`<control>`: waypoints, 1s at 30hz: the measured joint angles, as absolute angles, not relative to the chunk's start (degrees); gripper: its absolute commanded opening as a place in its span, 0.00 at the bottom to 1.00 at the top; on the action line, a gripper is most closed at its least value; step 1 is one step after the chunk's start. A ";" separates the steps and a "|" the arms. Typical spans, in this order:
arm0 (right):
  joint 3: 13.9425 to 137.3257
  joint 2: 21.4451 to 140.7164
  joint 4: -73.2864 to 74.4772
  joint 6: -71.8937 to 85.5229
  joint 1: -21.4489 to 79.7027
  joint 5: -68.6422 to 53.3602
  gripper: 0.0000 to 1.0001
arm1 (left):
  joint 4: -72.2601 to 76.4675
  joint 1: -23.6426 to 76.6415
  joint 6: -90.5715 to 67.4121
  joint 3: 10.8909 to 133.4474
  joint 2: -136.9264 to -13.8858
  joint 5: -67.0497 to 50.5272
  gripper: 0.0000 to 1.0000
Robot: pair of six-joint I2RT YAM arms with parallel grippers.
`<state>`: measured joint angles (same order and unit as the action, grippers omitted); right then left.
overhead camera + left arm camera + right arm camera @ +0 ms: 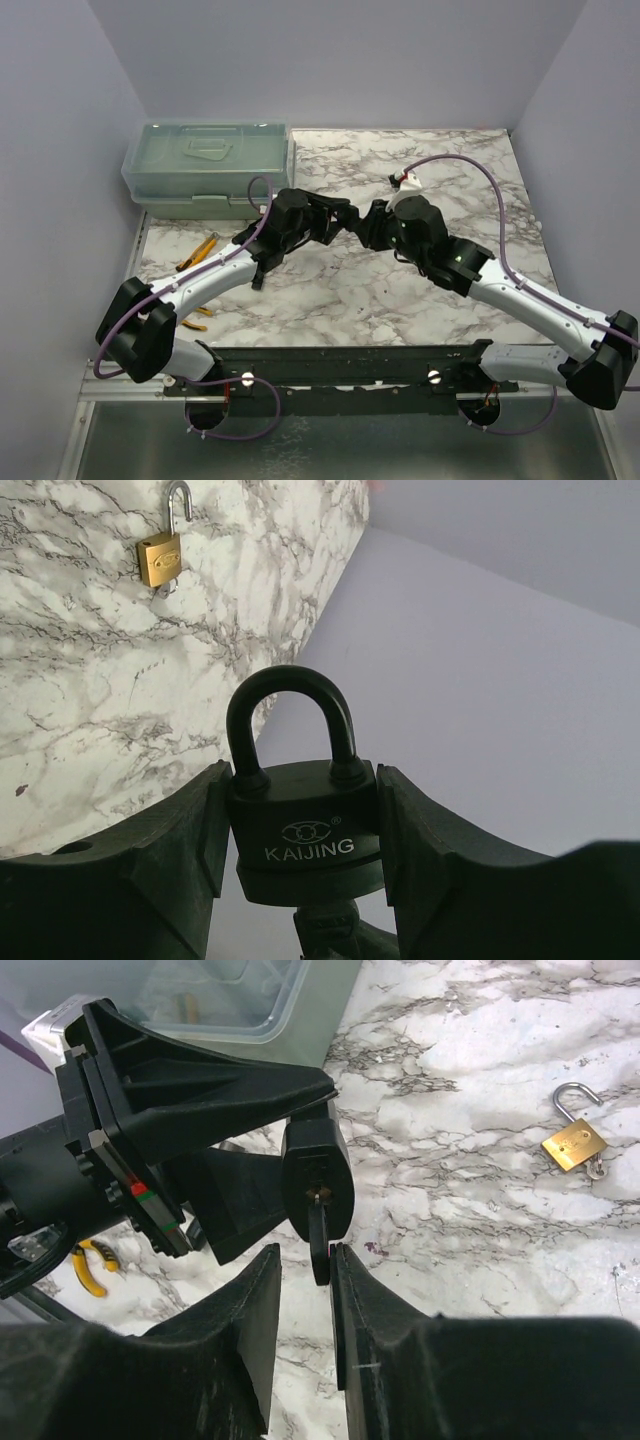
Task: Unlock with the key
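Note:
A black padlock marked KAIJING sits upright, shackle closed, with my left gripper shut on its body. In the right wrist view the padlock's underside faces the camera. The key, small with a black head, hangs from the keyhole. My right gripper is open around the key's head: the right finger touches it and a gap remains at the left finger. In the top view both grippers meet above the table's middle, left and right.
A brass padlock with its shackle open lies on the marble table, also visible from the left wrist. A green lidded box stands at the back left. Yellow-handled pliers lie on the left side.

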<state>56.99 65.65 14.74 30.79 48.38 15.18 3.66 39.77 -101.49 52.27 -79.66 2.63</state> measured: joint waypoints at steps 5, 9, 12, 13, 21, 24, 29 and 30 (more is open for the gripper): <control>57.49 66.61 14.68 29.87 48.38 16.03 0.14 | 3.66 39.77 -101.47 52.25 -79.59 2.63 0.00; 57.65 66.85 14.68 29.45 48.38 16.88 0.04 | 3.66 39.77 -101.27 52.25 -79.33 2.66 0.00; 57.65 66.85 14.57 29.21 48.38 17.15 0.00 | 3.64 39.70 -100.99 52.25 -79.18 2.68 0.00; 57.65 66.87 14.55 29.10 48.40 17.19 0.00 | 3.62 39.70 -100.84 52.25 -79.18 2.66 0.00; 57.82 68.49 12.93 28.38 48.40 17.32 0.00 | 3.60 39.33 -99.85 52.25 -79.18 2.85 0.00; 58.06 69.78 12.32 28.10 48.40 17.30 0.00 | 3.25 39.27 -99.53 52.25 -79.15 3.18 0.00; 58.08 70.96 11.18 27.33 48.40 17.32 0.00 | 2.39 38.92 -99.07 52.25 -79.15 3.88 0.00; 58.08 71.07 11.07 27.27 48.40 17.34 0.00 | 2.35 38.87 -98.96 52.25 -79.15 3.92 0.00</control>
<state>58.08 71.07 11.07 27.27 48.40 17.34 2.35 38.87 -98.96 52.25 -79.15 3.92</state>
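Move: Just beyond the right fingertips, about 2 cm forward, 1 cm left and 1 cm down from that hand, is the key, standing out of the black padlock. The padlock's middle is about 5 cm ahead of the right hand, 3 cm left and 2 cm lower. The open brass padlock lies on the table, some 14 cm forward, 6 cm right and 22 cm below. From the left hand, the key is about 3 cm back, 2 cm right and 1 cm higher. Closing its one-third-open fingers, the right hand pinches the key's outer end while edging forward, then keeps the pinch and pushes on towards the black padlock, about 2 cm forward in all, with 1 cm left and 1 cm down, barely turning. The left hand keeps its grip on the padlock and, late on, shifts about 1 cm left and slightly forward, seemingly pushed along. ##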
